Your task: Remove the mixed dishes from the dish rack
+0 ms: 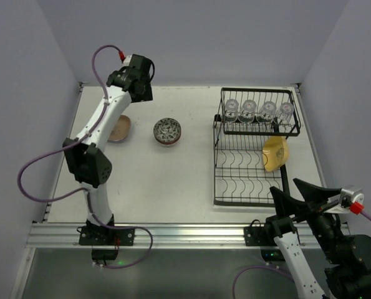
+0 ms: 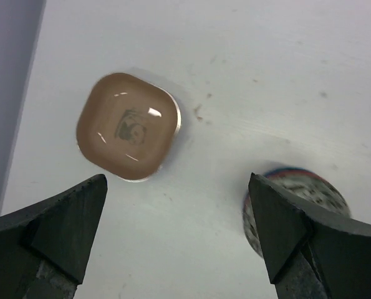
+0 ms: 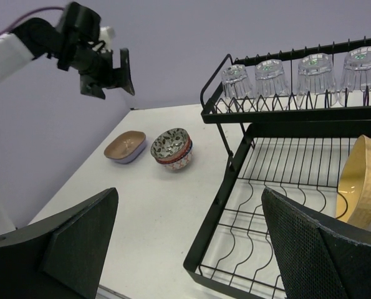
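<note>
A brown plate (image 1: pixel 118 129) (image 2: pixel 128 126) (image 3: pixel 124 146) with a lavender outside rests on the table at the left. Beside it stands a stack of patterned bowls (image 1: pixel 167 131) (image 2: pixel 311 187) (image 3: pixel 172 147). My left gripper (image 1: pixel 138 87) (image 2: pixel 176 179) (image 3: pixel 113 75) hovers high above them, open and empty. The black dish rack (image 1: pixel 216 165) (image 3: pixel 219 218) holds a yellow plate (image 1: pixel 275 154) (image 3: pixel 361 180) upright in its lower tier. Several clear glasses (image 1: pixel 258 111) (image 3: pixel 313 73) stand upside down on its upper shelf. My right gripper (image 1: pixel 285 185) (image 3: pixel 189 194) stands open and empty at the rack's near corner.
Lavender walls close the table on the left, back and right. A metal rail (image 1: pixel 185 235) runs along the near edge. The left arm's purple cable (image 1: pixel 42 168) loops out beside the arm.
</note>
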Robot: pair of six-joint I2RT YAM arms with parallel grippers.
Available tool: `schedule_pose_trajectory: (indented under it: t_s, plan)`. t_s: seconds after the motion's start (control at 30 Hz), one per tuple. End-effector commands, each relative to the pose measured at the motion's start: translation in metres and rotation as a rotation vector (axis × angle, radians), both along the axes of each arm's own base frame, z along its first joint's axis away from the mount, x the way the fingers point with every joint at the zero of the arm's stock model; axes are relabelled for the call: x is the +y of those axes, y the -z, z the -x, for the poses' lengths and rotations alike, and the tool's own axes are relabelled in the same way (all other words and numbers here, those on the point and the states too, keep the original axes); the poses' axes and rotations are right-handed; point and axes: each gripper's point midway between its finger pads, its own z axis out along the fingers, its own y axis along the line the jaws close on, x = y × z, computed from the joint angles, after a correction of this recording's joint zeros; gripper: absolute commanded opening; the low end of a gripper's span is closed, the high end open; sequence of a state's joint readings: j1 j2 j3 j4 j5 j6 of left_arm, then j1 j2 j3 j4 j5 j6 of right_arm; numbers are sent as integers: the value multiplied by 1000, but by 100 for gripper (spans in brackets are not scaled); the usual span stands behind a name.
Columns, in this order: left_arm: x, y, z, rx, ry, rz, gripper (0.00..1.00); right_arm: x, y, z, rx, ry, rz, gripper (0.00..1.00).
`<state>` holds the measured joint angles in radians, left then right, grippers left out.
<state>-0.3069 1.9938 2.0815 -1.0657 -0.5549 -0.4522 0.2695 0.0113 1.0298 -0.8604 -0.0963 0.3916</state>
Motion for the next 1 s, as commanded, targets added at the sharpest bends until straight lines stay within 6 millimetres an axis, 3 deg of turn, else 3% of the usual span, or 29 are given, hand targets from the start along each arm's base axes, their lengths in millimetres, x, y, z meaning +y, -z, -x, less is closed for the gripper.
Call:
schedule_pose_trajectory:
  t_s: [0.0,0.03,0.07,0.1,0.13,0.17,0.2,0.23,0.27,0.3,0.37,0.4,0.47,0.57,0.6,0.67,0.7,0.87,0.97]
  plan:
    - [-59,-67,38,-199,150,94,100,0,-5,1,-15,0,9,99]
    - [-71,-71,46,-220,190,129,100,-1,-6,1,-15,-1,9,99]
    - [-99,-85,48,-290,271,222,100,-1,-6,1,-13,3,9,99]
    - [-119,-87,75,-311,354,272,100,-3,-7,1,-16,12,8,99]
    - [-137,-102,77,-398,401,344,100,-3,-7,1,-13,13,9,99]
    - [-159,-109,92,-424,489,420,100,-4,-8,2,-13,19,8,99]
    - [-175,-104,123,-438,567,476,100,-7,-9,2,-15,33,9,99]
    - [-186,-104,135,-460,608,524,100,-8,-9,2,-13,43,8,99]
    - [-204,-126,145,-561,666,617,100,-10,-10,2,-14,53,6,99]
    - [-217,-115,174,-560,710,686,100,-15,-12,0,-13,81,-1,99]
    - [-241,-131,196,-662,767,804,100,-18,-11,-2,4,104,-15,99]
    - [-260,-117,222,-639,828,838,100,-21,-11,-5,12,120,-20,99]
    - [-287,-105,250,-649,881,867,100,-24,-7,-10,42,148,-23,99]
    - [-320,-98,272,-655,936,909,100,-32,-4,-18,75,202,-27,99]
    - [-344,-83,283,-617,986,891,100,-35,-2,-19,92,223,-32,99]
    - [-368,-75,291,-600,1010,887,100,-45,1,-27,120,290,-28,99]
    - [-391,-65,295,-577,1046,869,100,-47,1,-28,129,306,-21,99]
    - [-471,-36,298,-490,1152,902,100,-66,5,-40,191,408,127,99]
    - [-505,-24,293,-473,1178,898,100,-75,-5,-35,172,444,162,99]
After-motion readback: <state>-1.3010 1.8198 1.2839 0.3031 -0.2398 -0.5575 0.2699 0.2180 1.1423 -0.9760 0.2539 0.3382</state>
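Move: The yellow bowl stands upright in the dish rack about 51 cm to my left hand's right, 15 cm back and 13 cm below. The glass row sits roughly 9 cm beyond that bowl, 6 cm left and 13 cm higher. Near my left hand, the brown bowl is about 10 cm left, 3 cm back, and the patterned bowls 12 cm right, 6 cm back, both some 19 cm below. From my right hand the yellow bowl is 24 cm ahead, 8 cm right, 26 cm below. I sweep my empty, open left hand fast some 47 cm right and 30 cm back, away from the brown bowl and over to the near part of the rack, arching up before sinking again. The wrist swings clockwise and rolls until the fingers point right and forward towards the yellow bowl's side. My right hand, open, eases about 5 cm right and 4 cm forward, turning some 20 degrees clockwise and tipping down. ##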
